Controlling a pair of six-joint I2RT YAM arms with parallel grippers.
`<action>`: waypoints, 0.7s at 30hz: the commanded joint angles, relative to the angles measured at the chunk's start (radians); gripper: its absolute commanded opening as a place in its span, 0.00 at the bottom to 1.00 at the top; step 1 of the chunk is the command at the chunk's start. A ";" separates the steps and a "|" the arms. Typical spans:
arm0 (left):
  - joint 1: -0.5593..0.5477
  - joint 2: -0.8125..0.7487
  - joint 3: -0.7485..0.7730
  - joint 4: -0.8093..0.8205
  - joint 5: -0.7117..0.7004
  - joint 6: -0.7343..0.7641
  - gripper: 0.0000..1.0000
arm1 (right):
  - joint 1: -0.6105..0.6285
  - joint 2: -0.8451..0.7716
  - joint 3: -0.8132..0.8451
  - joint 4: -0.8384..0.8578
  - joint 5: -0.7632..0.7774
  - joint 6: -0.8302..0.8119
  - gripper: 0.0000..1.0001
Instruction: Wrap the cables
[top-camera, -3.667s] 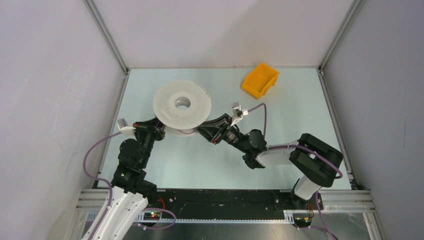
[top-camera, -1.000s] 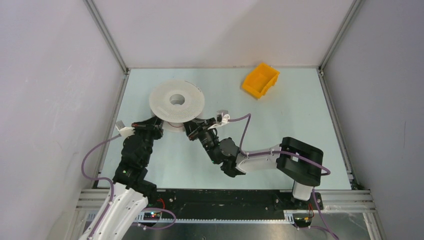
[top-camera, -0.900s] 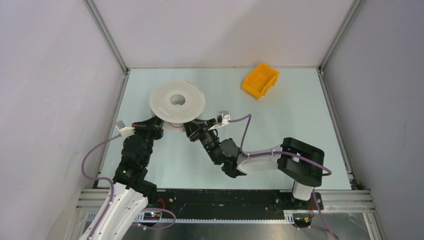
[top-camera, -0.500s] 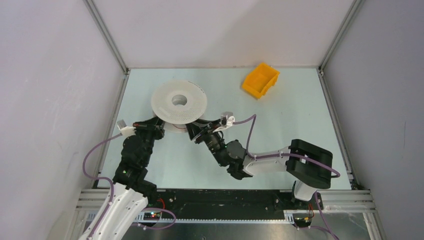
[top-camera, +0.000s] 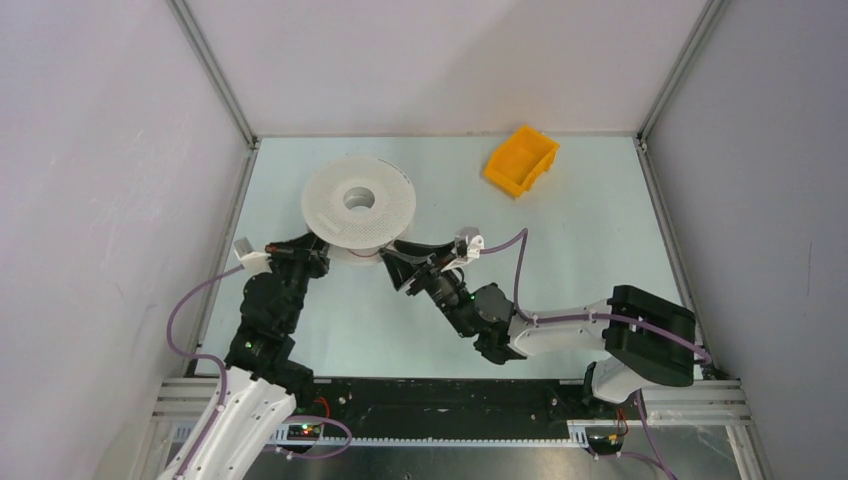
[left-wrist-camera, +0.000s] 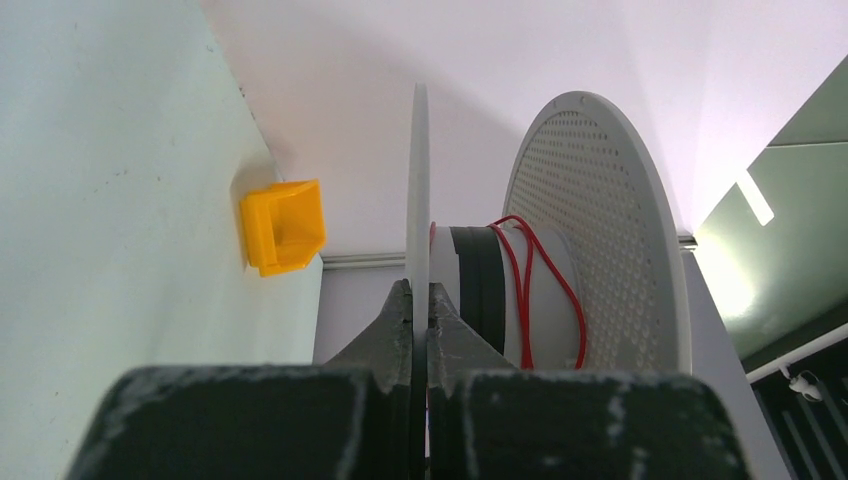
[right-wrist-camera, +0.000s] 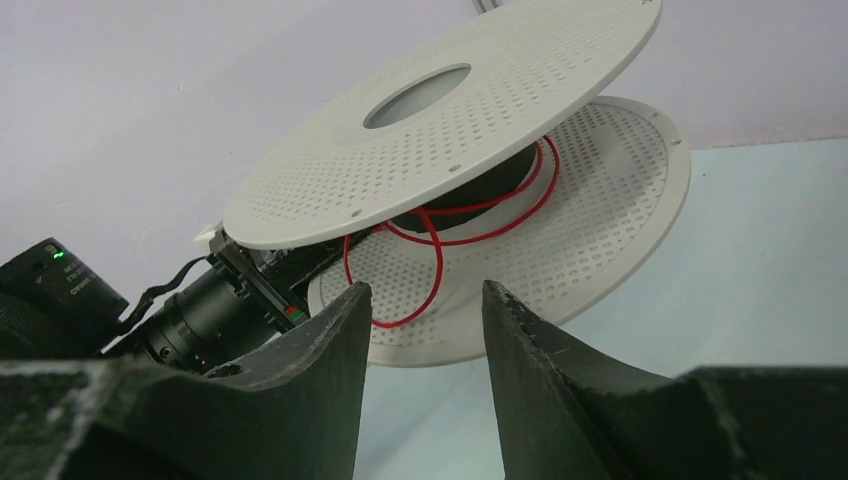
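A white perforated spool (top-camera: 358, 203) is held tilted above the table, with thin red cables (right-wrist-camera: 441, 247) in loose loops round its hub, between the two flanges. The cables (left-wrist-camera: 522, 290) also show on the hub in the left wrist view. My left gripper (left-wrist-camera: 420, 289) is shut on the thin edge of one flange (left-wrist-camera: 418, 180), at the spool's near left (top-camera: 316, 256). On the near right, just off the spool's rim, my right gripper (right-wrist-camera: 425, 293) stands open and holds nothing (top-camera: 402, 264). The lowest red loop hangs just beyond its fingertips.
A yellow bin (top-camera: 521, 158) lies at the back right of the table, and shows small past the spool in the left wrist view (left-wrist-camera: 285, 225). The left arm's black wrist (right-wrist-camera: 190, 315) sits close to the left of my right fingers. Grey walls enclose the table.
My right gripper has opened and drawn back to the right, away from the spool's hub. The spool shifted slightly. The left gripper has kept its hold.
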 joint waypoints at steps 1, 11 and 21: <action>-0.007 -0.025 0.015 0.157 0.017 -0.047 0.00 | 0.002 -0.078 -0.034 -0.043 -0.052 -0.051 0.50; -0.007 0.011 0.030 0.158 0.028 0.008 0.00 | 0.002 -0.266 -0.165 -0.214 -0.197 0.028 0.49; -0.007 0.218 0.055 0.292 0.124 0.129 0.00 | 0.022 -0.622 -0.386 -0.515 -0.208 0.061 0.47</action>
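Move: My left hand already pinches the spool's lower flange; the spool's middle lies about 6 cm ahead of that hand, 5 cm to its right and 3 cm above. From my open right hand the spool's middle is some 9 cm ahead, 6 cm left and 5 cm up. The sagging loop of red cable hangs nearer, roughly 6 cm ahead, 4 cm left and 3 cm up from my right hand. The yellow bin stands on the table, about 30 cm ahead, 27 cm right and 28 cm below that hand. I draw my empty right hand away from the spool and its red cable loop, back and to the right by about 10 cm in all, gathering speed and sinking along the way, turning some 15 degrees counter-clockwise with the fingers still half open. My left hand keeps its pinch on the flange, hardly stirs at first, then eases the spool right, forward and down by about 3 cm. ##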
